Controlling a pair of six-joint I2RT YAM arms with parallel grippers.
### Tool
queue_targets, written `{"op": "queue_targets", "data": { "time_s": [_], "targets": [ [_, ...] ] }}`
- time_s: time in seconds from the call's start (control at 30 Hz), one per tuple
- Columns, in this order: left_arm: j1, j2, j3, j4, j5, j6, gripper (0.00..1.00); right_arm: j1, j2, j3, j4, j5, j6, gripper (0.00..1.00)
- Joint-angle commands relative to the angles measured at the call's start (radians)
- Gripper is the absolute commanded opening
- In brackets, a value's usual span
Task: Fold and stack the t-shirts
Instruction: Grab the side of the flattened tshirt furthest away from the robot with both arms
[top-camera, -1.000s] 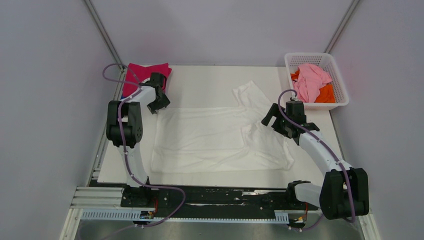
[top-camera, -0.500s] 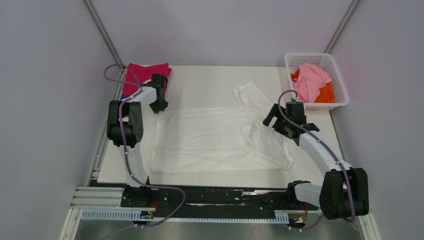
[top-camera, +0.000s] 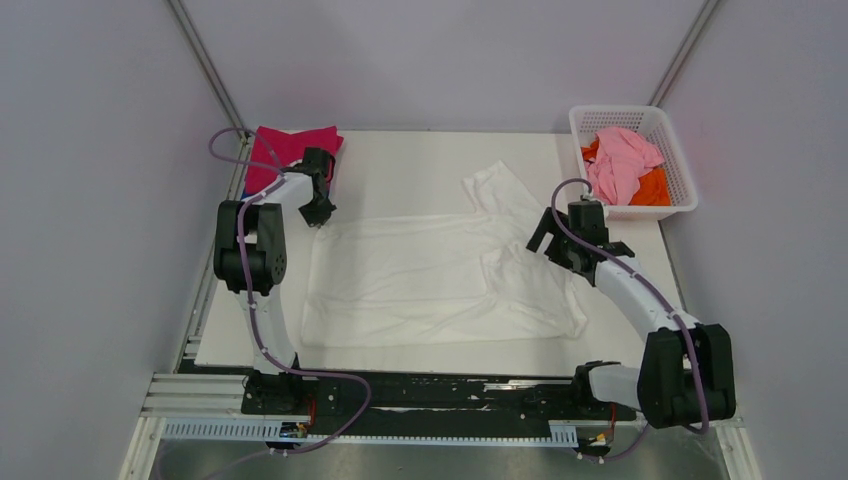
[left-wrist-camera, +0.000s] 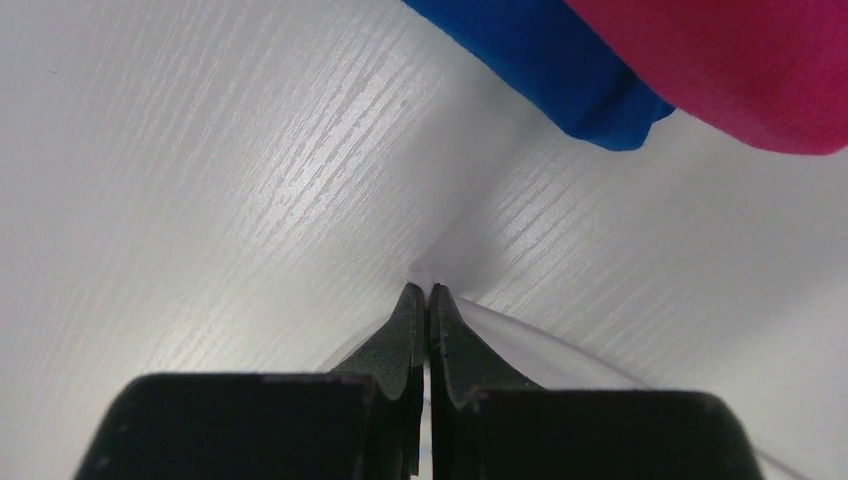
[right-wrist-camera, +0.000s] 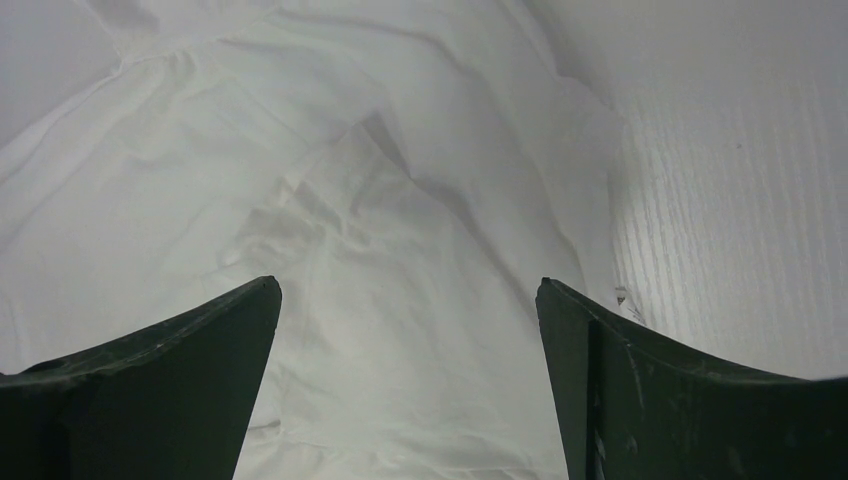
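Note:
A white t-shirt (top-camera: 430, 275) lies spread flat on the table, with one sleeve (top-camera: 497, 185) pointing to the far side. My left gripper (top-camera: 318, 213) sits at the shirt's far left corner. In the left wrist view it (left-wrist-camera: 421, 290) is shut on that thin white edge (left-wrist-camera: 520, 335). My right gripper (top-camera: 548, 232) hovers over the shirt's right part. Its jaws (right-wrist-camera: 408, 285) stand wide open above wrinkled white cloth (right-wrist-camera: 400, 200), holding nothing. A folded magenta t-shirt (top-camera: 290, 145) lies on a blue one (left-wrist-camera: 540, 50) at the far left.
A white lattice basket (top-camera: 683, 165) at the far right holds a pale pink t-shirt (top-camera: 620, 160) and an orange one (top-camera: 655, 188). Grey walls close in the table on three sides. Bare tabletop (top-camera: 410, 165) lies beyond the white shirt.
My left gripper has closed on the shirt's far left corner. The right gripper has shifted slightly to the far side, still open.

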Motion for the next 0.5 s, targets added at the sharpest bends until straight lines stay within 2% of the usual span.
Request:
{"op": "queue_targets", "data": {
  "time_s": [0.0,0.17,0.27,0.47],
  "targets": [
    [-0.001,-0.05,-0.025,0.016,0.025,0.032,0.0,0.031,0.072,0.128,0.041,0.049,-0.047,1.0],
    [-0.002,-0.092,-0.054,0.042,0.052,0.037,0.0,0.052,0.289,0.41,0.041,0.053,-0.079,1.0],
    [-0.003,-0.099,-0.065,0.055,0.061,0.039,0.0,0.059,0.481,0.594,0.033,0.066,-0.094,1.0],
    [-0.002,-0.102,-0.067,0.068,0.082,0.046,0.0,0.099,0.796,0.981,0.002,0.083,-0.221,0.98]
  ]
}}
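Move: My left hand already has the t-shirt's far left corner between its shut fingers, with the red folded stack about 16 cm ahead and 8 cm left. From that hand the right sleeve, jutting out past the far edge, lies some 41 cm right and 11 cm ahead. From my open right hand that sleeve is about 25 cm ahead, 7 cm left and 6 cm below; the laundry basket stands 27 cm ahead, 24 cm right. I send my open right hand quickly forward over the t-shirt towards the jutting sleeve, some 20 cm out, drifting about 5 cm left and rising about 5 cm on the way as the fingers tip up roughly 10 degrees to point farther ahead; they stay wide open, above the cloth. My left hand keeps its pinch on the far left corner, easing only about a centimetre back and to the right. ##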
